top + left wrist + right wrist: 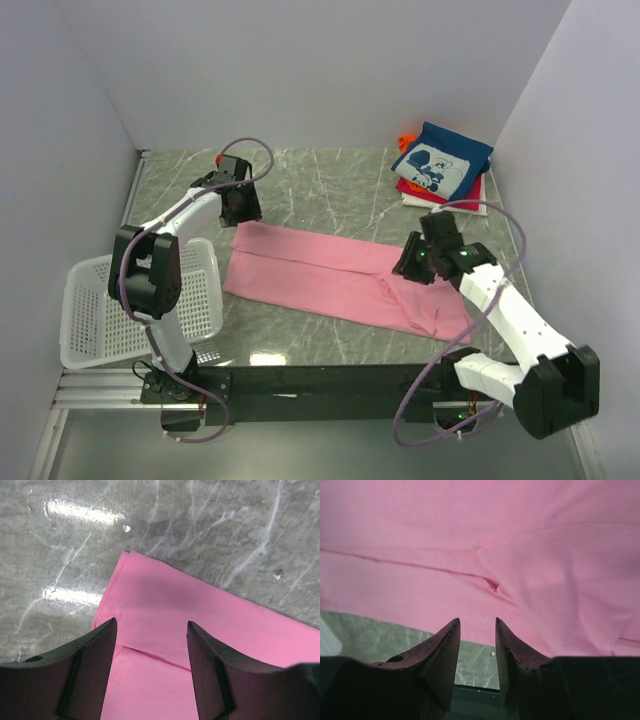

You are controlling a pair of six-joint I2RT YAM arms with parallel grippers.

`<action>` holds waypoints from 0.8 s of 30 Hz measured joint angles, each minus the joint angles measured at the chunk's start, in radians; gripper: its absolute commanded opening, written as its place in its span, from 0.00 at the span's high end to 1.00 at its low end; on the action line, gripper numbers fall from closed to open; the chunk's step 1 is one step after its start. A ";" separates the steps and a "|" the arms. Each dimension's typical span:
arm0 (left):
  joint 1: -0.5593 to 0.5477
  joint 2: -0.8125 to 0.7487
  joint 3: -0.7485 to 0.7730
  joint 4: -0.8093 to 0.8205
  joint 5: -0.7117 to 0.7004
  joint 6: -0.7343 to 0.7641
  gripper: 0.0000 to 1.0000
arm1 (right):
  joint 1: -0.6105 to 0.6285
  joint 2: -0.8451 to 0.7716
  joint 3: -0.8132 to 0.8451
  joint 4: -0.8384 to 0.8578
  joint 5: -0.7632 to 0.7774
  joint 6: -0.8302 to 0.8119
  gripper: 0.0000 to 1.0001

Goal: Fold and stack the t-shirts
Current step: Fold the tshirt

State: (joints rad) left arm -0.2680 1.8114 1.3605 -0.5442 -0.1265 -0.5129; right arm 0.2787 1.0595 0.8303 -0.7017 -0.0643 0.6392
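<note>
A pink t-shirt [335, 277] lies folded into a long band across the middle of the table. My left gripper [240, 205] hovers open over its far left corner; the left wrist view shows the pink cloth [200, 625] between and beyond the spread fingers, which hold nothing. My right gripper [413, 262] is open above the shirt's right part; in the right wrist view the pink cloth [485, 545] fills the frame beyond the empty fingertips. A stack of folded shirts [440, 165], a blue printed one on top, sits at the far right.
A white plastic basket [130, 305] stands at the table's left front edge, beside the left arm. Walls close in the table on the left, back and right. A black rail [330, 380] runs along the near edge.
</note>
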 measured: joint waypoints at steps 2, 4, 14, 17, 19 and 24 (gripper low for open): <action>0.000 0.000 0.000 0.001 0.002 0.000 0.36 | 0.059 0.063 -0.002 0.016 -0.006 0.004 0.59; 0.000 0.000 0.000 0.000 0.005 0.000 0.36 | 0.100 0.126 -0.006 0.036 -0.013 0.010 0.59; -0.002 0.000 0.000 0.001 0.008 0.000 0.36 | 0.149 0.318 -0.032 0.058 -0.003 0.047 0.59; -0.002 0.000 0.000 0.002 0.008 0.000 0.36 | 0.149 0.347 -0.032 0.043 0.021 0.061 0.59; -0.002 0.000 -0.001 0.002 0.008 0.000 0.36 | 0.149 0.356 -0.033 0.025 0.038 0.072 0.59; -0.002 0.000 -0.001 0.002 0.009 0.000 0.36 | 0.149 0.356 -0.040 -0.015 0.083 0.097 0.58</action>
State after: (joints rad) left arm -0.2699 1.8114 1.3598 -0.5419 -0.1177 -0.5133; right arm 0.4278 1.4158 0.7906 -0.7170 0.0185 0.7361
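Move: The pink t-shirt's loose flap has its near tip about 9 cm back, 4 cm to the right and some 12 cm below the right hand. At about the same depth, the shirt's near edge runs 10 cm back, level sideways, and its near right corner is 13 cm back and 13 cm to the right. The folded stack stands about 27 cm ahead and 7 cm right, 9 cm below. From the left hand, the flap tip is roughly 26 cm back, 38 cm right and 8 cm down. Towards the flap near the t-shirt's near edge, the right hand sinks about 10 cm, first swinging left some 4 cm, then easing back to the right while drawing steadily back nearly 4 cm. The wrist tilts some 20 degrees so the fingers point more nearly straight down, staying partly open, and the descent slows to a creep just over the cloth; contact can't be made out. ##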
